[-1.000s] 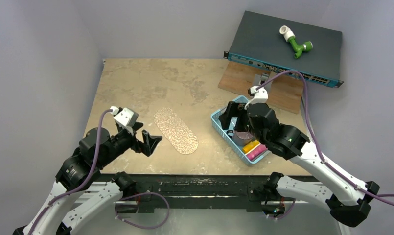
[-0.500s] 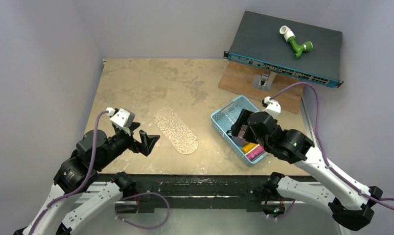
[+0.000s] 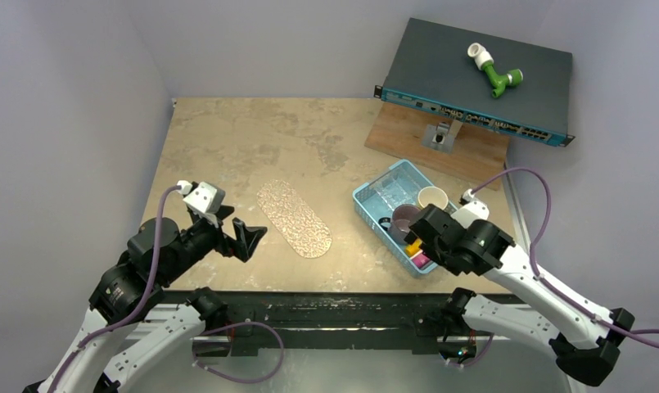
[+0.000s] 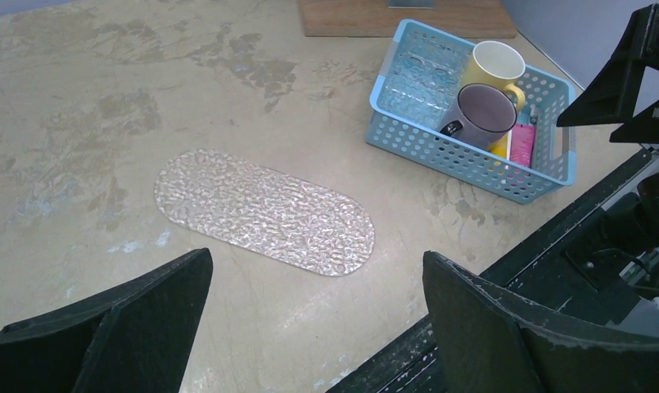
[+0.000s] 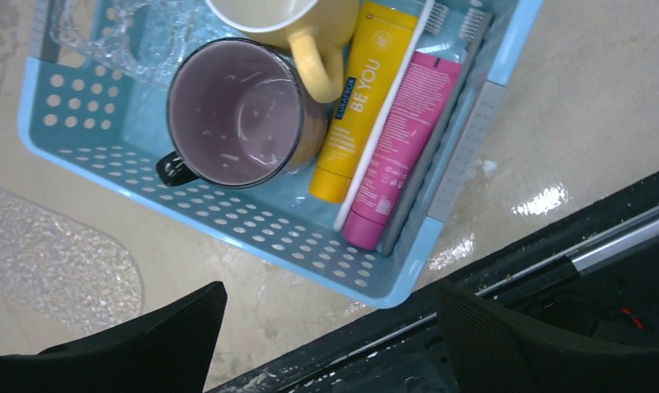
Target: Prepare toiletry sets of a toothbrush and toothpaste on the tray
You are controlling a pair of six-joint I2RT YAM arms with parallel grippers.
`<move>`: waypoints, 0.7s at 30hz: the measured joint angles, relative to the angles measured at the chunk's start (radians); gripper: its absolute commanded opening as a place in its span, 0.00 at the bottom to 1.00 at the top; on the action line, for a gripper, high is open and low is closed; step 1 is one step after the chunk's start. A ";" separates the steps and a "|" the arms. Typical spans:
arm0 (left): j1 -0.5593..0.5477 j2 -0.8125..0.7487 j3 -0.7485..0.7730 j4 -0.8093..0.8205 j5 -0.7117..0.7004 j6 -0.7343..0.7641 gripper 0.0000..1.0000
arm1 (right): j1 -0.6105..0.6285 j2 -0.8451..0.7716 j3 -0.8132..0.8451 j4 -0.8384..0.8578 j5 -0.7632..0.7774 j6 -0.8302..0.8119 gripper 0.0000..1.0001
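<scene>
The clear glittery tray (image 3: 294, 219) (image 4: 264, 211) lies bare in the middle of the table. A yellow toothpaste (image 5: 360, 98) and a pink toothpaste (image 5: 401, 147) lie side by side in the light-blue basket (image 5: 227, 221), with a white toothbrush (image 5: 387, 115) between them and a grey toothbrush (image 5: 440, 131) along the basket's wall. My right gripper (image 5: 330, 291) (image 3: 416, 233) hangs open over the basket's near corner, holding nothing. My left gripper (image 4: 316, 258) (image 3: 248, 237) stands open and empty just left of the tray's near end.
In the basket (image 4: 473, 160) also stand a purple mug (image 5: 236, 115), a yellow mug (image 5: 285, 16) and a clear glass piece (image 5: 137, 33). At the back right a network switch (image 3: 473, 78) with a green pipe fitting (image 3: 495, 72) rests on a wooden board (image 3: 408, 135).
My right arm has drawn back toward the near right, off the middle of the basket, uncovering the two mugs. The left arm has hardly moved.
</scene>
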 measured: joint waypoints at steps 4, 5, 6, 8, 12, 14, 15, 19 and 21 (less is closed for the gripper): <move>0.000 0.000 0.000 0.000 0.003 -0.010 1.00 | 0.000 -0.024 -0.047 -0.026 0.000 0.087 0.90; 0.000 0.000 0.000 0.000 0.003 -0.010 1.00 | 0.000 -0.036 -0.058 -0.028 0.002 0.113 0.89; 0.000 0.000 0.000 0.000 0.004 -0.010 1.00 | 0.000 -0.045 -0.064 -0.031 0.003 0.129 0.87; 0.000 0.000 0.000 0.000 0.004 -0.010 1.00 | 0.000 -0.076 -0.079 -0.033 0.012 0.166 0.81; 0.000 0.000 0.000 0.000 0.014 -0.011 1.00 | 0.000 -0.130 -0.122 -0.036 0.033 0.224 0.73; 0.000 0.000 0.000 0.000 0.021 -0.012 1.00 | 0.000 -0.147 -0.140 -0.041 0.045 0.245 0.70; 0.000 0.000 0.000 0.000 0.026 -0.013 1.00 | 0.000 -0.148 -0.148 -0.042 0.050 0.253 0.69; 0.000 0.000 0.000 0.000 0.035 -0.015 1.00 | 0.000 -0.133 -0.177 -0.043 0.063 0.273 0.62; 0.000 0.000 0.000 0.000 0.038 -0.017 1.00 | 0.000 -0.114 -0.188 -0.043 0.063 0.285 0.62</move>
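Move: From the right gripper, the pink toothpaste tube in the blue basket lies about 5 cm ahead, 7 cm to the right and some 12 cm below. The yellow toothpaste lies roughly 3 cm farther out than the pink tube and 1 cm more to the left. The grey-brown mug is 11 cm straight ahead of the hand; the yellow mug is 16 cm ahead and 5 cm right. From the left gripper the pink tube is about 6 cm ahead, 38 cm right. Lower the right gripper about 4 cm towards the pink toothpaste while shifting it some 3 cm to the right and drawing it back slightly. Turn it clockwise roughly 15 degrees so the fingers come to straddle the line of the tubes, and narrow them from wide open to about two-thirds, still touching nothing. ##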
